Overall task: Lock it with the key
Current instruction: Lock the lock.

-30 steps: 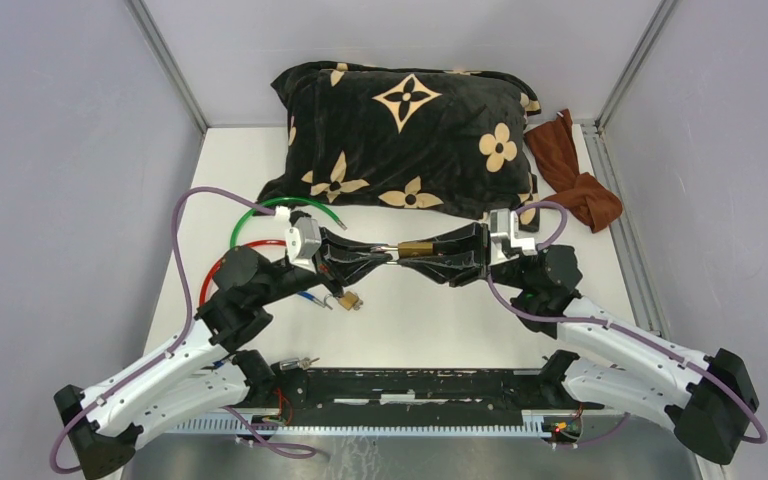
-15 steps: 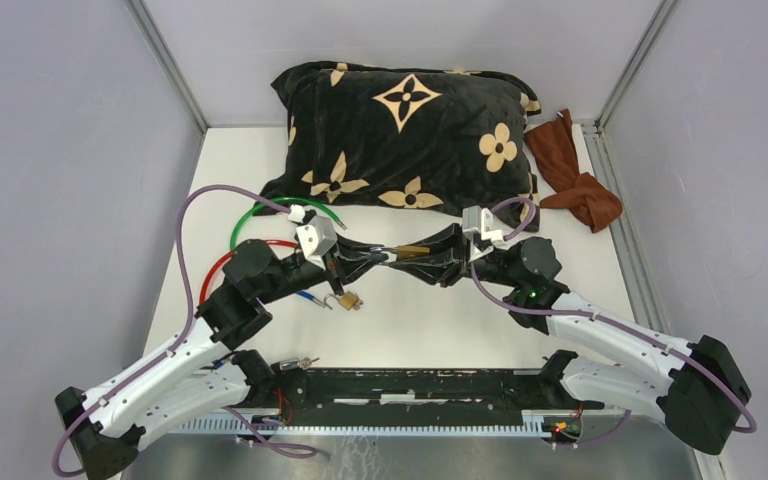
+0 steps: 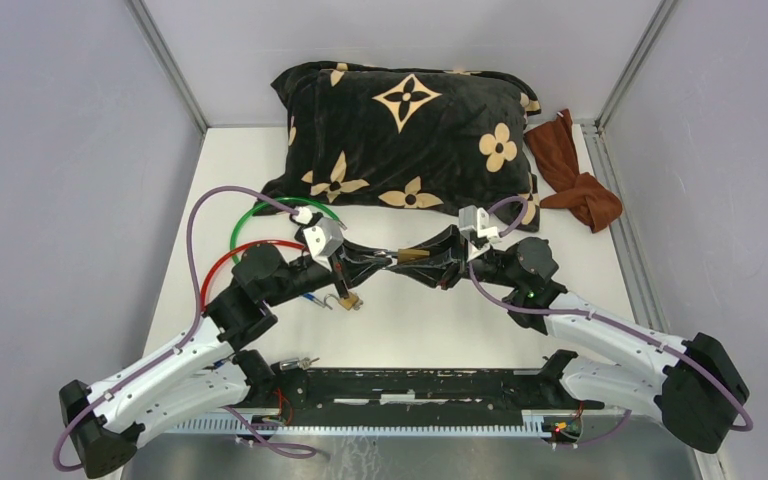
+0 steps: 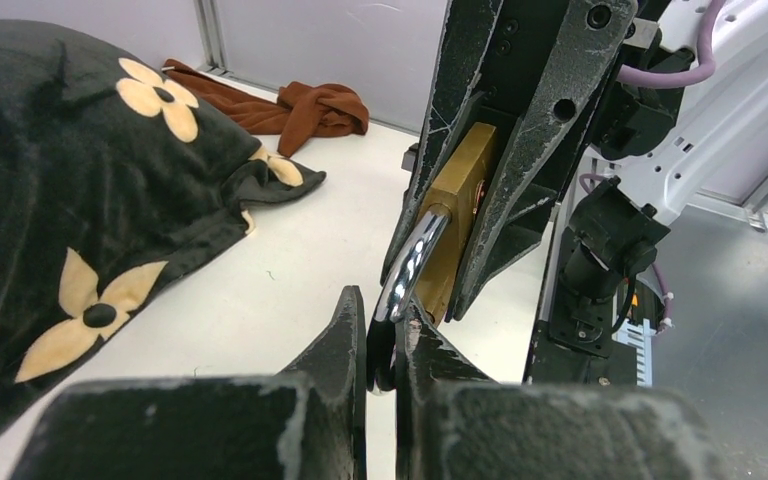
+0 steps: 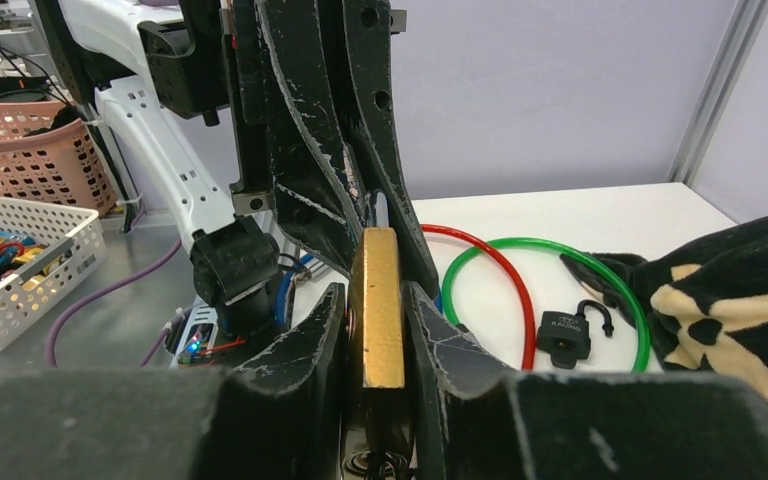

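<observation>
A brass padlock hangs above the table's middle, held between both arms. My right gripper is shut on its gold body, which stands on edge between the fingers. My left gripper is shut on the chrome shackle, which curves out of the brass body. In the top view the left gripper and right gripper meet tip to tip. The key itself is hidden. Only a small metal ring shows under the lock, deep between the right fingers.
A black flowered pillow lies at the back with a brown cloth to its right. Green and red cable loops lie left. A black open padlock and a small brass padlock rest on the table.
Both wrists have rolled and drawn closer together. The right wrist has shifted left and the left wrist right. The padlock stays gripped between them, a little lower.
</observation>
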Action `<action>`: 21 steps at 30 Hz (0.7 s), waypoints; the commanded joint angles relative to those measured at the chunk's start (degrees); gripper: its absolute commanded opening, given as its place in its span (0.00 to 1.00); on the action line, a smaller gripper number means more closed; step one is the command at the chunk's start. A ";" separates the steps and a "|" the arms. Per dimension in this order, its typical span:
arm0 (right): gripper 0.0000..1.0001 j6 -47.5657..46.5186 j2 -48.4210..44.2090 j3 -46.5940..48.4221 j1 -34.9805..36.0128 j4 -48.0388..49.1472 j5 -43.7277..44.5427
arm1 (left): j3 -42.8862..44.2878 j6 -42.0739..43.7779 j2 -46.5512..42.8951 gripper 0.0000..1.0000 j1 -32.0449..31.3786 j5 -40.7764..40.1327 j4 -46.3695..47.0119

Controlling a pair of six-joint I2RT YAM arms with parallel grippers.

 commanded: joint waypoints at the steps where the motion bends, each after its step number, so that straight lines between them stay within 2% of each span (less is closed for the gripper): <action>1: 0.00 -0.19 7.04 1.25 4.96 -1.76 0.56 | 3.26 -3.51 7.30 0.02 -9.32 17.89 5.61; 6: 0.00 -3.54 4.45 3.14 4.66 -7.34 0.41 | 1.86 -4.25 6.43 0.02 -9.13 16.85 4.82; 9: 0.00 -6.21 0.31 2.75 2.86 -12.51 -0.59 | 1.82 -3.70 4.07 0.02 -6.77 15.61 2.95; 10: 0.04 -7.03 -1.29 2.32 2.17 -13.92 -0.89 | 1.64 -3.66 3.07 0.02 -5.28 15.18 2.48; 14: 0.55 -11.12 -7.31 1.42 -0.48 -21.67 -1.28 | 0.37 -3.26 -1.69 0.02 0.28 14.31 1.24; 17: 0.84 -15.25 -10.22 3.09 -1.10 -29.41 -2.14 | -0.82 -2.46 -5.28 0.02 3.55 14.05 -0.90; 18: 0.97 -15.98 -11.15 3.91 -1.21 -31.91 -2.84 | -1.16 -1.73 -6.35 0.02 4.11 13.84 -1.98; 21: 0.98 -20.77 -14.28 6.08 -1.77 -40.52 -3.13 | -1.82 1.08 -9.40 0.02 5.27 12.99 -6.35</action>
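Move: The brass lock is held between both hands: its body sits in the right fingers, about 1 cm left of that hand's point, and lies some 6 cm right of the left hand, which grips the shackle, and about 1 cm farther out. On the table roughly 25 cm below, the small padlock is about 8 cm left of the left hand and 9 cm back; the black lock is 17 cm left and 5 cm ahead. Right hand opens off the lock, drawing down-right about 5 cm; left, still gripping the shackle, moves down-back. ##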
